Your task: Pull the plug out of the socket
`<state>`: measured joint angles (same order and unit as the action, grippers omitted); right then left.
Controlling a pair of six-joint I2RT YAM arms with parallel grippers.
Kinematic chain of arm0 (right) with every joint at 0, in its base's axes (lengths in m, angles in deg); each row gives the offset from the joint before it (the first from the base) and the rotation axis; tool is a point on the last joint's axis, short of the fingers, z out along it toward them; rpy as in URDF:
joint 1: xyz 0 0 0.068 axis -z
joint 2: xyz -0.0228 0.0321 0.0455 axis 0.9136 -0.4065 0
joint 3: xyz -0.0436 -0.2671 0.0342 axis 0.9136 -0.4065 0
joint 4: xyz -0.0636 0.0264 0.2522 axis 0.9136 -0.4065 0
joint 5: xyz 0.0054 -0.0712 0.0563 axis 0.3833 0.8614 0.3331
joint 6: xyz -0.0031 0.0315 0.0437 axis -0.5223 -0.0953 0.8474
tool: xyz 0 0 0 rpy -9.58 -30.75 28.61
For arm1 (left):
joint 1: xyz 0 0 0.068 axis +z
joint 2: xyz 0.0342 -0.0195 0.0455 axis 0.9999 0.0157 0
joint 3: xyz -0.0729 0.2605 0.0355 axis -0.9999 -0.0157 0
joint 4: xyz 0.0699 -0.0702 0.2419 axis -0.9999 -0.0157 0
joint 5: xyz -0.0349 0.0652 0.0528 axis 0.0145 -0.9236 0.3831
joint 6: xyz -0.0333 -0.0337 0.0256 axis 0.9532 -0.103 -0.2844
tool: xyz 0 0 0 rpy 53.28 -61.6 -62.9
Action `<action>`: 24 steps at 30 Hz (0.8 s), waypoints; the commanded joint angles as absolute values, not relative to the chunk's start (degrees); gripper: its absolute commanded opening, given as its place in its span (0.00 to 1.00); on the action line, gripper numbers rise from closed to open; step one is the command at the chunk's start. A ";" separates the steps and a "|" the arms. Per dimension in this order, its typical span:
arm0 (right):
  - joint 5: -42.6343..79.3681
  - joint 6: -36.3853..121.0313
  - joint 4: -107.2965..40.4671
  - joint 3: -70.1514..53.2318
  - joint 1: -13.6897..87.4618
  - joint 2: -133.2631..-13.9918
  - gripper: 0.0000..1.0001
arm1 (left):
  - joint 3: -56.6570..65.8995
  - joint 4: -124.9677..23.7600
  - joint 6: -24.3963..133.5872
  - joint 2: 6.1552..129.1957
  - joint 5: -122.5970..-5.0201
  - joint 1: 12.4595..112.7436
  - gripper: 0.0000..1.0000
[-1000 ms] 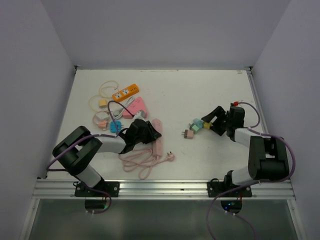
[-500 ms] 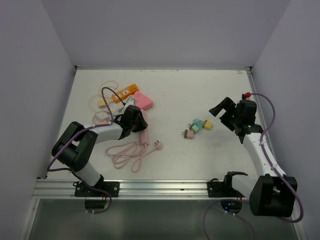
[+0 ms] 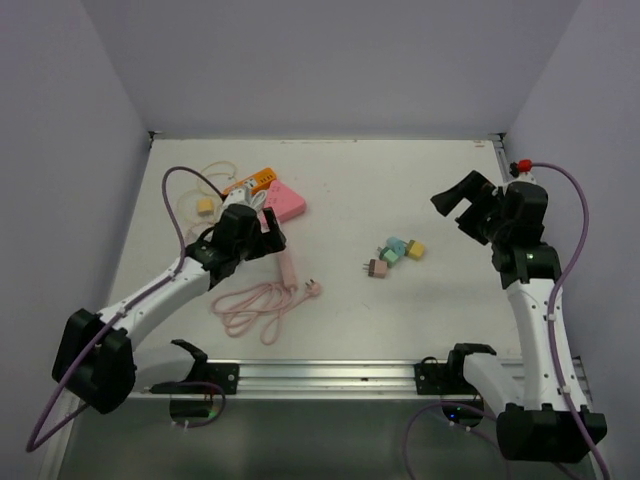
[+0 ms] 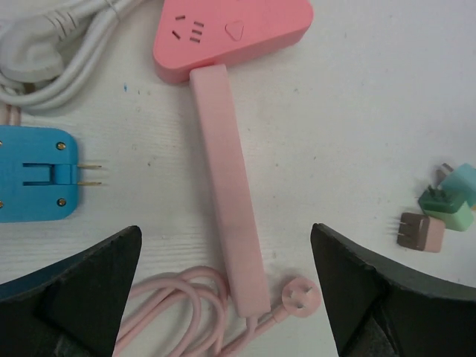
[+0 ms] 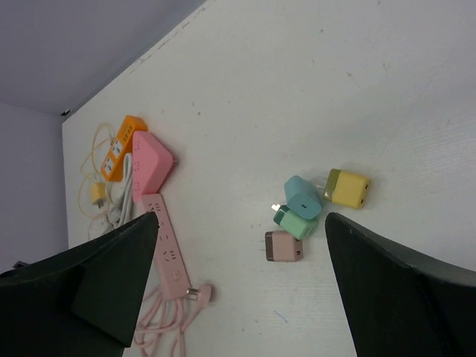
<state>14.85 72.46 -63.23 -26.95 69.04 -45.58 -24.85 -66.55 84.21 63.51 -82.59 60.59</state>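
A long pink socket strip (image 4: 227,193) lies flat on the white table, and I see no plug in its sockets (image 5: 167,249). Its own pink plug (image 4: 301,296) rests loose beside its near end, next to the coiled pink cable (image 3: 250,308). Several small plugs lie free mid-table: teal (image 5: 303,195), green (image 5: 296,222), brownish pink (image 5: 282,245) and yellow (image 5: 347,187). My left gripper (image 4: 225,230) hovers open above the strip, touching nothing. My right gripper (image 5: 242,216) is open and empty, raised high at the right (image 3: 462,205).
A pink triangular socket block (image 4: 230,30) touches the strip's far end. An orange strip (image 3: 250,183), a white cable (image 4: 52,52) and a blue adapter (image 4: 37,175) crowd the back left. Walls enclose three sides.
The left gripper has opened, let go of the pink strip and lifted away; the strip now lies further back and left. The right gripper opened fully and drew up and right, away from the small plugs.
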 commanded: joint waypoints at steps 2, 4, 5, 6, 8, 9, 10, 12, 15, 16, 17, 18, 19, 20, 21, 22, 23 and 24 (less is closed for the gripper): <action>15.80 67.87 -71.66 -17.49 69.18 -43.17 0.99 | -16.77 -76.77 79.85 53.29 -87.88 60.98 1.00; 17.21 66.63 -75.00 -13.02 69.09 -42.47 0.99 | -14.12 -81.59 78.27 50.47 -90.61 60.98 1.00; 19.13 65.23 -76.14 -11.51 69.18 -42.21 0.99 | -11.15 -83.28 77.56 47.76 -91.57 60.98 1.00; 20.20 64.52 -78.41 -9.84 69.09 -41.86 0.99 | -9.56 -84.95 76.16 46.51 -93.67 60.98 1.00; 22.66 62.32 -80.53 -5.10 69.00 -40.98 0.99 | -4.56 -89.78 74.75 42.64 -96.05 60.98 0.99; 25.19 61.62 -82.72 -3.43 69.09 -40.71 0.99 | -2.88 -91.19 73.00 41.41 -98.24 60.98 1.00; 25.83 60.57 -83.70 -0.54 68.83 -40.10 0.99 | -1.21 -93.73 72.12 40.27 -99.39 60.98 1.00; 30.64 59.42 -85.54 1.85 66.99 -39.48 0.99 | 4.06 -96.29 69.66 37.10 -102.81 60.98 1.00; 37.49 56.87 -86.78 5.28 63.12 -37.29 0.99 | 10.66 -100.69 67.19 33.50 -106.24 60.98 1.00; 39.17 56.00 -86.70 5.99 62.16 -36.50 0.99 | 11.98 -102.35 66.66 32.53 -107.13 60.98 1.00; 40.58 54.16 -86.70 6.17 60.41 -34.93 0.99 | 14.17 -102.89 66.22 30.78 -108.10 60.98 1.00; 41.82 53.18 -86.09 6.17 59.43 -34.13 0.99 | 15.06 -103.50 65.52 29.98 -110.11 60.98 1.00; 43.83 51.78 -85.82 6.00 58.64 -33.34 0.99 | 15.77 -104.29 65.17 29.19 -111.17 60.98 1.00; 44.46 51.07 -85.38 5.65 57.33 -31.59 0.99 | 16.82 -104.39 64.21 27.62 -112.05 60.98 1.00; 45.07 50.63 -84.51 5.21 56.62 -30.79 0.99 | 17.09 -104.39 63.68 26.73 -113.54 60.98 1.00; 45.60 50.02 -83.98 4.16 56.17 -29.82 0.99 | 17.26 -104.56 63.24 25.33 -114.34 60.98 1.00; 45.61 49.75 -83.36 3.54 55.30 -29.03 0.99 | 17.35 -104.56 62.88 24.53 -115.04 60.98 1.00; 45.26 49.57 -82.31 2.75 54.94 -27.54 0.99 | 17.18 -104.65 62.97 23.74 -116.61 60.98 1.00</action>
<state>41.38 53.51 -83.80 4.42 56.36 -29.26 16.85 -100.37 66.35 24.50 -110.88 60.59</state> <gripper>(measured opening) 0.987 0.994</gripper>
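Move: Neither hand holds anything. The long pink socket just set down lies about 3 cm ahead of the left hand, 3 cm to its right and 9 cm below; its pink plug is some 6 cm back and 10 cm right, the triangular pink socket 17 cm ahead and 2 cm right. From the right hand the yellow plug lies about 4 cm ahead, 3 cm left and 25 cm below, the teal plug 5 cm left of it and 1 cm farther out. Up and away go both open, empty hands, back to their own sides. The left rises steeply off the long pink socket, then swings left and back as well, some 35 cm up in all, tipping its fingers up about 45 degrees and turning somewhat counter-clockwise. The right climbs about 20 cm from the plugs while drawing back, its fingers tipping up and its left side rolling down; both slow towards the end. ##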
